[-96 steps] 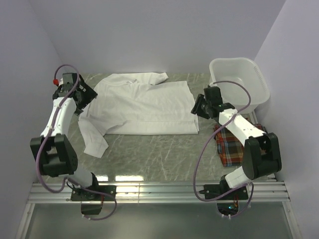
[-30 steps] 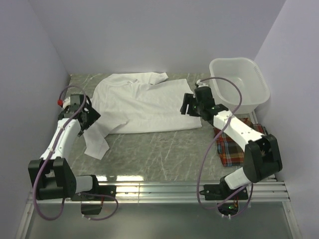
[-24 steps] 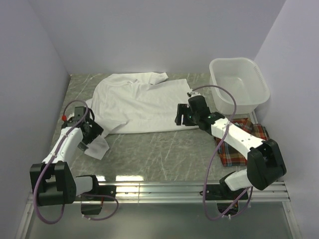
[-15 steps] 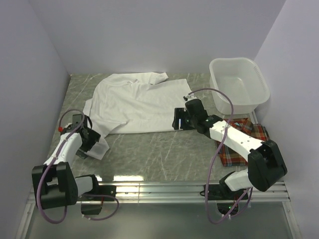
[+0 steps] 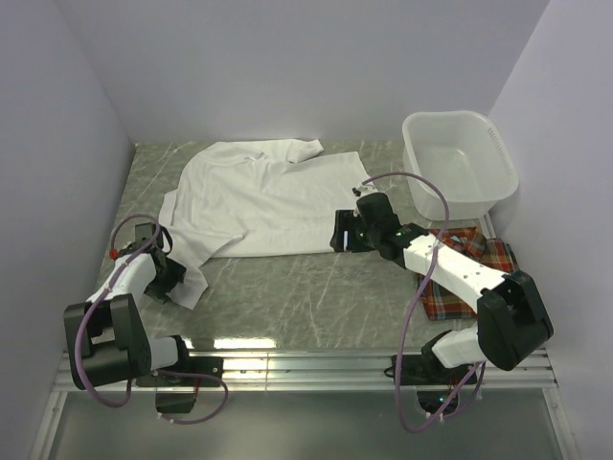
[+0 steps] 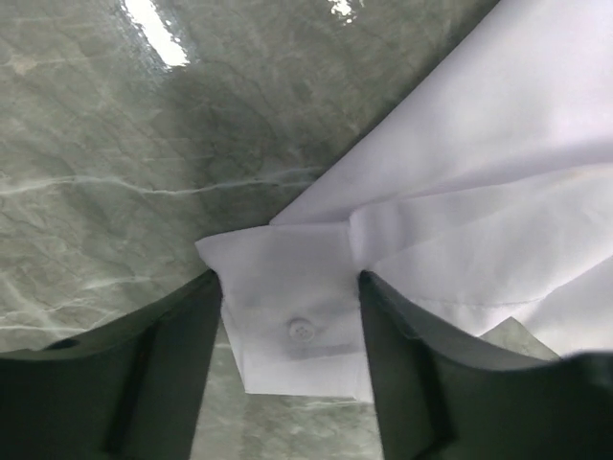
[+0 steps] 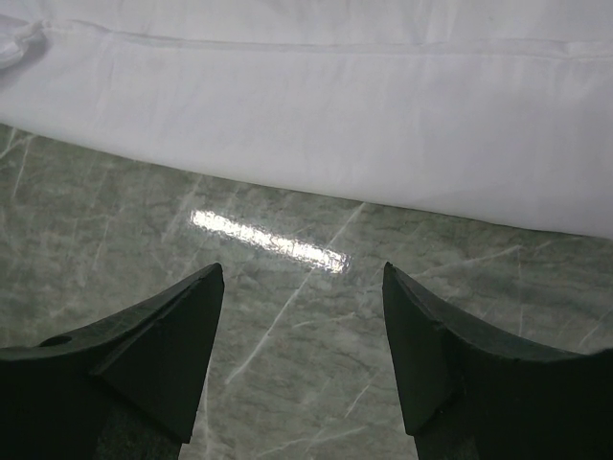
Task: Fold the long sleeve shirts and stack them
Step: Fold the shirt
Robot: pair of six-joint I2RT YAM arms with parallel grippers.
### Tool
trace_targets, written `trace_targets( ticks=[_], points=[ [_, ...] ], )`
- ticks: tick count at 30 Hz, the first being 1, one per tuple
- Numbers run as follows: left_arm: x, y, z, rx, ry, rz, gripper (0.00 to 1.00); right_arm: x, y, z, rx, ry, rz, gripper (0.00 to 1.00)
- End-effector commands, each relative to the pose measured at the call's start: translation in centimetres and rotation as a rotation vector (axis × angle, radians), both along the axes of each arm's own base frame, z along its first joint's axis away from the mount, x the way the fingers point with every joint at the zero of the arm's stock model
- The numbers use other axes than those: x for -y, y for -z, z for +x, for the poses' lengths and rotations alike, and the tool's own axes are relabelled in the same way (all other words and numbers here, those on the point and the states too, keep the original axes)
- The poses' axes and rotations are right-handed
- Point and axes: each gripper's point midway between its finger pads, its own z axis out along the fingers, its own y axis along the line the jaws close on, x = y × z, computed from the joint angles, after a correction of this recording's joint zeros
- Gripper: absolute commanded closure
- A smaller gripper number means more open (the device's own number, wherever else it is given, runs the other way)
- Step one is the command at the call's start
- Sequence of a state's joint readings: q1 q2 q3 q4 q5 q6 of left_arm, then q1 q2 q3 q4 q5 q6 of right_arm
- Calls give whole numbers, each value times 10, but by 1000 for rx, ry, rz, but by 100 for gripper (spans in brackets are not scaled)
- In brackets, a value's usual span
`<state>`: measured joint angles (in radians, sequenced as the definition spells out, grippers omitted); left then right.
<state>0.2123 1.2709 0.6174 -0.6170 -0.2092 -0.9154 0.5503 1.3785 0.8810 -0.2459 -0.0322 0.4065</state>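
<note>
The white long sleeve shirt lies spread flat across the back of the table. Its left sleeve runs down to a buttoned cuff. My left gripper is low over that cuff, open, with a finger along each side edge of it and the cloth still flat. The plaid shirt lies folded at the right, partly under my right arm. My right gripper is open over bare marble, just short of the white shirt's front hem, with nothing between its fingers.
A white plastic basin stands at the back right corner. Walls close in the table on the left, back and right. Bare marble stretches from the white shirt's hem to the near rail.
My left gripper has slid along the sleeve toward the near edge down to the cuff, and its jaws have narrowed. My right gripper has moved left along the shirt's front hem.
</note>
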Motion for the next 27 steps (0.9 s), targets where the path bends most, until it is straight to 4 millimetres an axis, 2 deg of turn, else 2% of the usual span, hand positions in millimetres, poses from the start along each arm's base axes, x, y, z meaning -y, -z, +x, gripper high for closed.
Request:
trace_targets(
  ticks=[1, 2, 4, 5, 8, 11, 14, 15, 18, 19, 21, 23, 24, 26, 27],
  points=[
    [9, 15, 0, -6, 1, -54, 42, -7, -18, 5, 54, -6, 42, 26],
    [9, 15, 0, -6, 0, -54, 52, -7, -18, 5, 54, -6, 42, 26],
    [9, 11, 1, -4, 4, -51, 64, -9, -19, 4, 56, -14, 42, 26],
    [9, 9, 2, 2, 6, -51, 75, -8, -18, 5, 58, -15, 33, 26],
    [7, -11, 11, 49, 23, -36, 90, -11, -20, 4, 70, -36, 14, 27],
    [8, -40, 24, 106, 49, -11, 97, -18, -22, 2, 77, -64, 4, 27],
    [16, -76, 41, 179, 88, 18, 98, -29, -28, -1, 99, -109, -4, 27],
    [25, -93, 53, 222, 127, 27, 99, -34, -35, 0, 115, -123, 0, 27],
    [46, -114, 68, 273, 186, 19, 99, -53, -52, -6, 178, -210, 9, 27],
    [47, -125, 79, 302, 185, 16, 99, -60, -57, -7, 203, -237, 23, 27],
    [71, -144, 96, 356, 260, -12, 98, -71, -68, -10, 250, -287, 31, 27],
    [86, -148, 110, 362, 306, -31, 98, -81, -78, -11, 291, -325, 50, 27],
    [101, -159, 119, 389, 352, -50, 98, -85, -84, -11, 307, -337, 56, 27],
    [122, -157, 130, 375, 422, -66, 98, -95, -89, -12, 330, -359, 61, 27],
    [130, -169, 141, 406, 445, -67, 98, -98, -94, -12, 340, -362, 66, 27]
  ],
)
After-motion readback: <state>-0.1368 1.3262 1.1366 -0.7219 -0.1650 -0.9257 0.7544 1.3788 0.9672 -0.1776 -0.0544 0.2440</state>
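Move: Right between the left fingers, some 1 cm below their pads, lies the buttoned cuff at the end of the shirt's loose sleeve. From there the sleeve's upper part is about 11 cm ahead and 10 cm to the right, and the middle of the shirt body roughly 22 cm ahead and 27 cm right. From the right hand the cuff lies some 42 cm left, 9 cm back and 11 cm lower. Closing on the cuff almost without shifting, the left fingers pinch its cloth, then lift it about 15 cm while carrying it some 12 cm forward and 10 cm right over the shirt body, tilting the fingertips forward and turning clockwise about 20 degrees. The right hand, empty and open, swings left about 8 cm, rising and drawing back slightly, and turns counter-clockwise. ##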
